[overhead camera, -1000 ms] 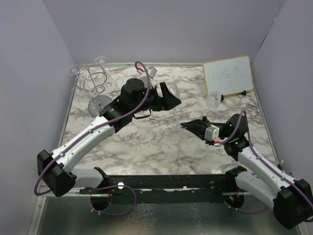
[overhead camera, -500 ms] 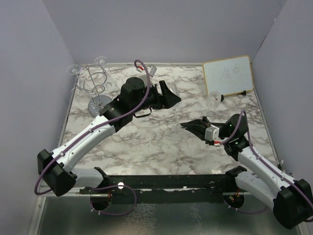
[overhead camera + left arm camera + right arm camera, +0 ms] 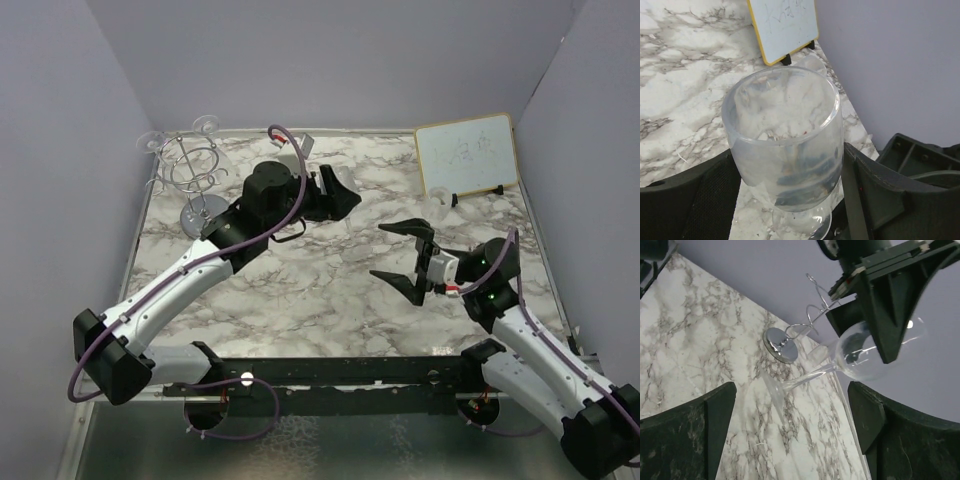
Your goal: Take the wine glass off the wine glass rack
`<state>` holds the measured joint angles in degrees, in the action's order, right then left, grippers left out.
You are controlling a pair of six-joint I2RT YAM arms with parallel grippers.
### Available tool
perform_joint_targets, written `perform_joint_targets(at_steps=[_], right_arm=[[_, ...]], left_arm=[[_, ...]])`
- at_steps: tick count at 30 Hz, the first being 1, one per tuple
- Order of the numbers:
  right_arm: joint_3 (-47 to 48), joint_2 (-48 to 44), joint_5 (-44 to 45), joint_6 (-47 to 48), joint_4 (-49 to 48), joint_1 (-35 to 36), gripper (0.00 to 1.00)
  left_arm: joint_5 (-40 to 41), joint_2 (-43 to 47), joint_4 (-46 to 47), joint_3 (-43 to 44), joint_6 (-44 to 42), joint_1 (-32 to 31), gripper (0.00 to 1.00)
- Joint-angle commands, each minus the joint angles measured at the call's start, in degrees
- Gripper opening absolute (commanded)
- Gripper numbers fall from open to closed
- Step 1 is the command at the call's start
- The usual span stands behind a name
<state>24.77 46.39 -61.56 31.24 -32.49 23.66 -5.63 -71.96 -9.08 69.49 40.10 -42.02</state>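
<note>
My left gripper [image 3: 790, 192] is shut on a clear wine glass [image 3: 785, 135], its black fingers [image 3: 867, 187] pressing both sides of the bowl. In the right wrist view that glass [image 3: 867, 352] lies tilted above the marble, stem and foot pointing towards the right gripper. The chrome wine glass rack [image 3: 195, 170] stands at the table's back left with two more glasses hanging from it; its mirror-like base [image 3: 780, 344] shows behind the held glass. From above, the left gripper [image 3: 345, 192] hovers mid-table and the right gripper [image 3: 382, 252] stands open a little to its right, holding nothing.
A small yellow-framed whiteboard [image 3: 467, 153] leans on a stand at the back right, with another clear glass [image 3: 437, 205] on the marble in front of it. Lavender walls close in the table on three sides.
The right gripper has gone from shut to wide open and has drawn back slightly from the held glass. The left gripper with the glass has shifted slightly left and back.
</note>
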Motion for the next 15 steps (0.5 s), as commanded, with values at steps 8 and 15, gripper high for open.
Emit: perform_joint_targets(at_steps=[8,15], right_arm=[[23.0,-5.3,46.2,-36.0,31.0,0.3,0.97],[36.5,-5.1,70.8,-46.4,47.3,0.3,0.99]], left_arm=[[5.9,3.9,20.1,-6.5,-17.7,0.1,0.54],[-0.1,-0.6,37.9,-12.4,-32.4,-3.2,0.54]])
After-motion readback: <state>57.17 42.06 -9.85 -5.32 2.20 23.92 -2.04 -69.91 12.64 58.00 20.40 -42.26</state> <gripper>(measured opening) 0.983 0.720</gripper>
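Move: My left hand still grips the wine glass by its bowl, tilted, with its middle about 3 cm back from my grip and 5 cm below. From my open right hand, the glass's middle is roughly 6 cm ahead, 8 cm left and 2 cm higher. A second glass stands on the table about 14 cm ahead, 14 cm right and 17 cm below my right hand; the whiteboard is some 30 cm ahead, 24 cm right and 15 cm below. I sweep my right hand, already wide open, up and away from the held glass, about 16 cm up with 9 cm to the right and 7 cm forward, and swing its fingers clockwise from pointing left to ahead-left. My left hand keeps its grip on the bowl, eases about 2 cm forward and tips its fingers up some 25 degrees, bringing the foot in under the bowl. ##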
